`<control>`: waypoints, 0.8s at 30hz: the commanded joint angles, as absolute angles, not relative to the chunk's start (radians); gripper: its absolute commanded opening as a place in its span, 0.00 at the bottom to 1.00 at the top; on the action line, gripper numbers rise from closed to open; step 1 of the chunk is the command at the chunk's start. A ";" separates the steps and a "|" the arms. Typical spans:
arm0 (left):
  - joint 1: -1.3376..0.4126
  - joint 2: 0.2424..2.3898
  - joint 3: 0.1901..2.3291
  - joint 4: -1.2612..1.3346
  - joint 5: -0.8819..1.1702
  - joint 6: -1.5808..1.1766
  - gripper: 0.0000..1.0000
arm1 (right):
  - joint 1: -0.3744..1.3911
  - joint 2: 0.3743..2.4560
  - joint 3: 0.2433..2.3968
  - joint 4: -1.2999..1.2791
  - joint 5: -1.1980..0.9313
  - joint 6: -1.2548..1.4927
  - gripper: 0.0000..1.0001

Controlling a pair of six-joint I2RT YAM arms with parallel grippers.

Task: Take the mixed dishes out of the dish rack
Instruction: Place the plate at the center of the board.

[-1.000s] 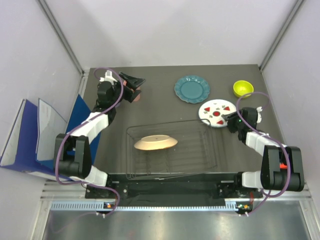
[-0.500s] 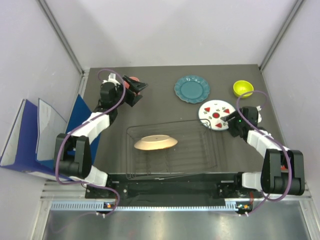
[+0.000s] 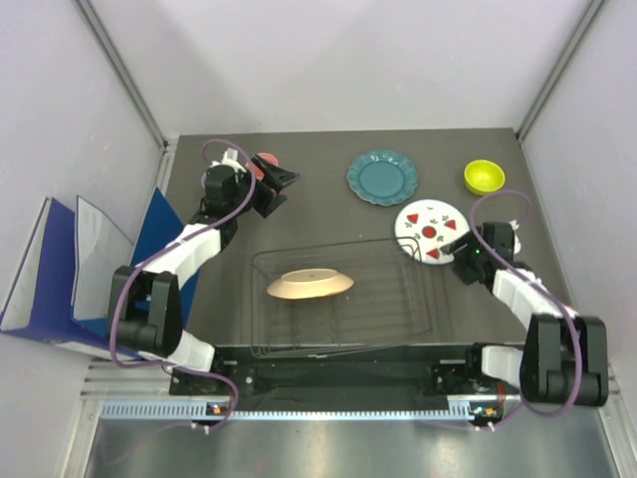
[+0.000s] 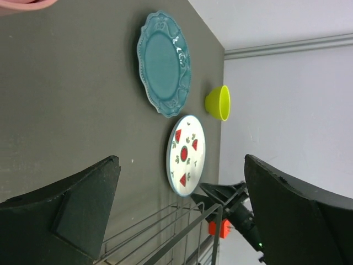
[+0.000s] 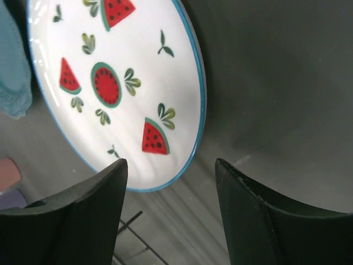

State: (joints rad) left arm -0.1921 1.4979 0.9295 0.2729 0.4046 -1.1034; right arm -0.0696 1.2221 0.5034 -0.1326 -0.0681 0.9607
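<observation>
The dark wire dish rack [image 3: 398,299] sits mid-table and holds one peach plate [image 3: 310,284]. On the table beyond it lie the teal scalloped plate [image 3: 382,177] [image 4: 164,63], the yellow-green bowl [image 3: 483,176] [image 4: 219,102] and the white plate with red watermelon marks [image 3: 432,229] [image 5: 110,83] [image 4: 186,154]. My right gripper [image 3: 455,249] [image 5: 171,165] is open just off the white plate's near edge, holding nothing. My left gripper [image 3: 284,189] [image 4: 181,165] is wide open and empty, beside the salmon-pink cup [image 3: 265,164] [image 4: 27,4] at the far left.
Blue and white folders [image 3: 80,269] lean outside the table's left edge. Grey walls close off the back and both sides. A corner of the rack's wire [image 5: 129,237] [image 4: 182,232] shows near both grippers.
My right gripper has opened off the white plate and drawn back toward the near edge. My left gripper has lowered slightly beside the salmon-pink cup.
</observation>
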 commanded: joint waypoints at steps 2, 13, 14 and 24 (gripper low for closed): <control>-0.201 1.387 1.032 0.160 0.329 -0.945 0.99 | -0.071 0.964 0.512 -0.136 -0.023 0.983 0.64; -0.302 1.223 1.223 -0.142 0.145 -0.539 0.99 | -0.003 0.781 0.822 -0.202 0.003 0.976 0.64; -0.357 1.192 1.213 -0.165 0.086 -0.463 0.99 | 0.044 0.752 0.809 -0.165 -0.021 0.979 0.64; -0.540 0.643 0.807 -0.176 0.247 -0.066 0.99 | 0.120 0.808 0.793 0.031 -0.224 0.885 0.63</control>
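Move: The cream dish in the rack lies about 20 cm back from the left gripper, 6 cm to its right and 15 cm lower. The pink cup is some 10 cm ahead, 9 cm left and 15 cm lower. From the right gripper, the white plate's middle is about 8 cm ahead, 5 cm left and slightly below; the teal plate is 27 cm ahead, 17 cm left, the green bowl 26 cm ahead, 12 cm right. Lift the open right gripper steeply away from the already released plate, about 28 cm up with a drift left at the end, tipping its fingers from steeply down to nearly level. Meanwhile raise the open left gripper, then draw it back about 16 cm to high over the rack's left part, rolling it nearly 60 degrees about its own length, left side rising. ##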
